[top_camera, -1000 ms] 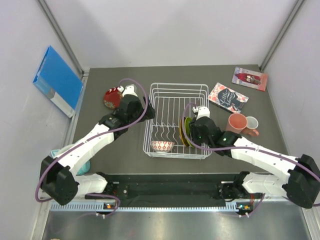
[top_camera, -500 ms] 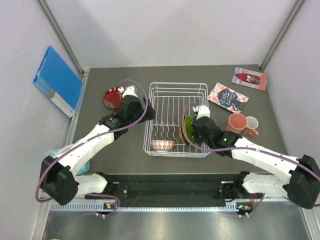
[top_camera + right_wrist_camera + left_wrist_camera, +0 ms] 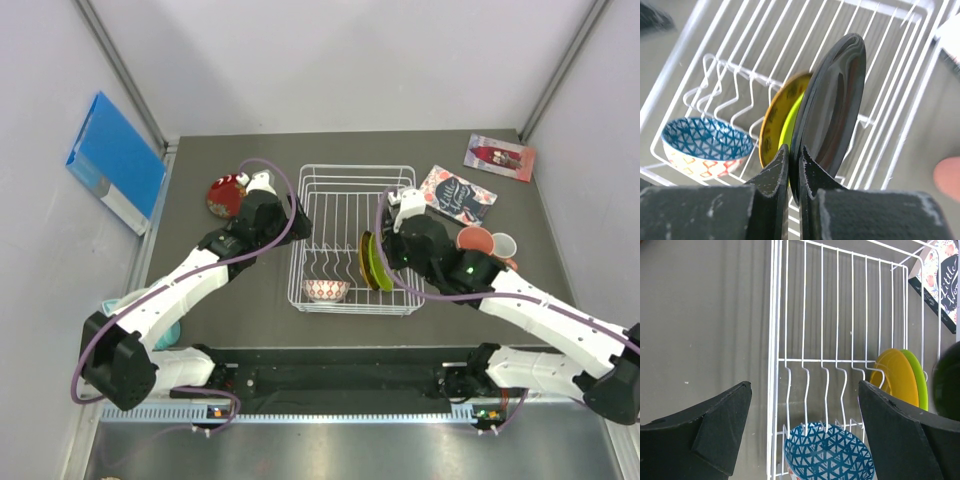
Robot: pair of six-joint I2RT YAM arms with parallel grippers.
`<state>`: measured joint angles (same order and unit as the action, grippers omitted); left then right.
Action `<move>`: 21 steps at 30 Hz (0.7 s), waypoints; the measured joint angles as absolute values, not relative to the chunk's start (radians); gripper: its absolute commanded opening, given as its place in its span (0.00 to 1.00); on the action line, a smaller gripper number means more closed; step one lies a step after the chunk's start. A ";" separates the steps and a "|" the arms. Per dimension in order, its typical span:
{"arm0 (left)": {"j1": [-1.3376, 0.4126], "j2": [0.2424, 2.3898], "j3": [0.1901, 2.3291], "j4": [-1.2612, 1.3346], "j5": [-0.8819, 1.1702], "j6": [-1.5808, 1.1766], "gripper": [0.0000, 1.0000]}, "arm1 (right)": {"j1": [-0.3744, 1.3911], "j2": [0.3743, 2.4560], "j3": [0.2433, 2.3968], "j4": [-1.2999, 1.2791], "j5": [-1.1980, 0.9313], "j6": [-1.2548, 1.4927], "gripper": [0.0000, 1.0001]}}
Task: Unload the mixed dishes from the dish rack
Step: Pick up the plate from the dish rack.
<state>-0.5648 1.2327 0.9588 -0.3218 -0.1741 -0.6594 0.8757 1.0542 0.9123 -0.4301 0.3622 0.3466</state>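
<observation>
The white wire dish rack (image 3: 355, 168) stands mid-table. An amber plate (image 3: 365, 262) and a lime-green plate (image 3: 378, 271) stand in its near right slots. A small patterned bowl (image 3: 325, 291) sits in its near left corner. My right gripper (image 3: 794, 150) is shut on the rim of a black plate (image 3: 832, 95) and holds it upright just above the rack, beside the lime plate (image 3: 790, 131). My left gripper (image 3: 805, 390) is open and empty, over the rack's left side (image 3: 774, 340), above the bowl (image 3: 827, 452).
A red plate (image 3: 222, 195) lies left of the rack. A salmon mug (image 3: 475, 240) and a white mug (image 3: 503, 245) stand to its right. Two booklets (image 3: 457, 194) (image 3: 499, 157) lie at the far right. A blue folder (image 3: 115, 162) leans on the left wall.
My right gripper has risen with the black plate, which has come away from the lime plate. The left arm has not moved.
</observation>
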 measured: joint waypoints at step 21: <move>-0.564 1.235 1.279 -0.477 -0.052 -0.484 0.90 | 1.380 0.844 0.641 -0.149 0.751 -0.459 0.00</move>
<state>-0.5644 1.2354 1.2785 -0.4774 -0.0525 -0.4843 1.3804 0.8440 0.6415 -0.1486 0.7509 -0.4587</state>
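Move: The right gripper already holds the black plate clear of the rack, pinched by the rim, with the plate's middle about 5 cm ahead and 5 cm below. About 14 cm below this hand stand the green plate, 4 cm back and 2 cm left, and the yellow plate, 3 cm back and 4 cm left; the bowl is 11 cm back and 12 cm left, equally low. From the empty left hand the black plate is level ahead, some 16 cm right and slightly below. The right hand keeps its shut grip on the black plate's rim, lifts it a further 5 cm or so above the green and yellow plates, then draws back about 6 cm towards the robot, sinking a little while it rolls strongly left side down and its fingers come nearer level, swinging to the left. Meanwhile the open, empty left hand climbs about 11 cm beside the rack, away from the dishes, tipping its fingers up and turning slightly clockwise. ##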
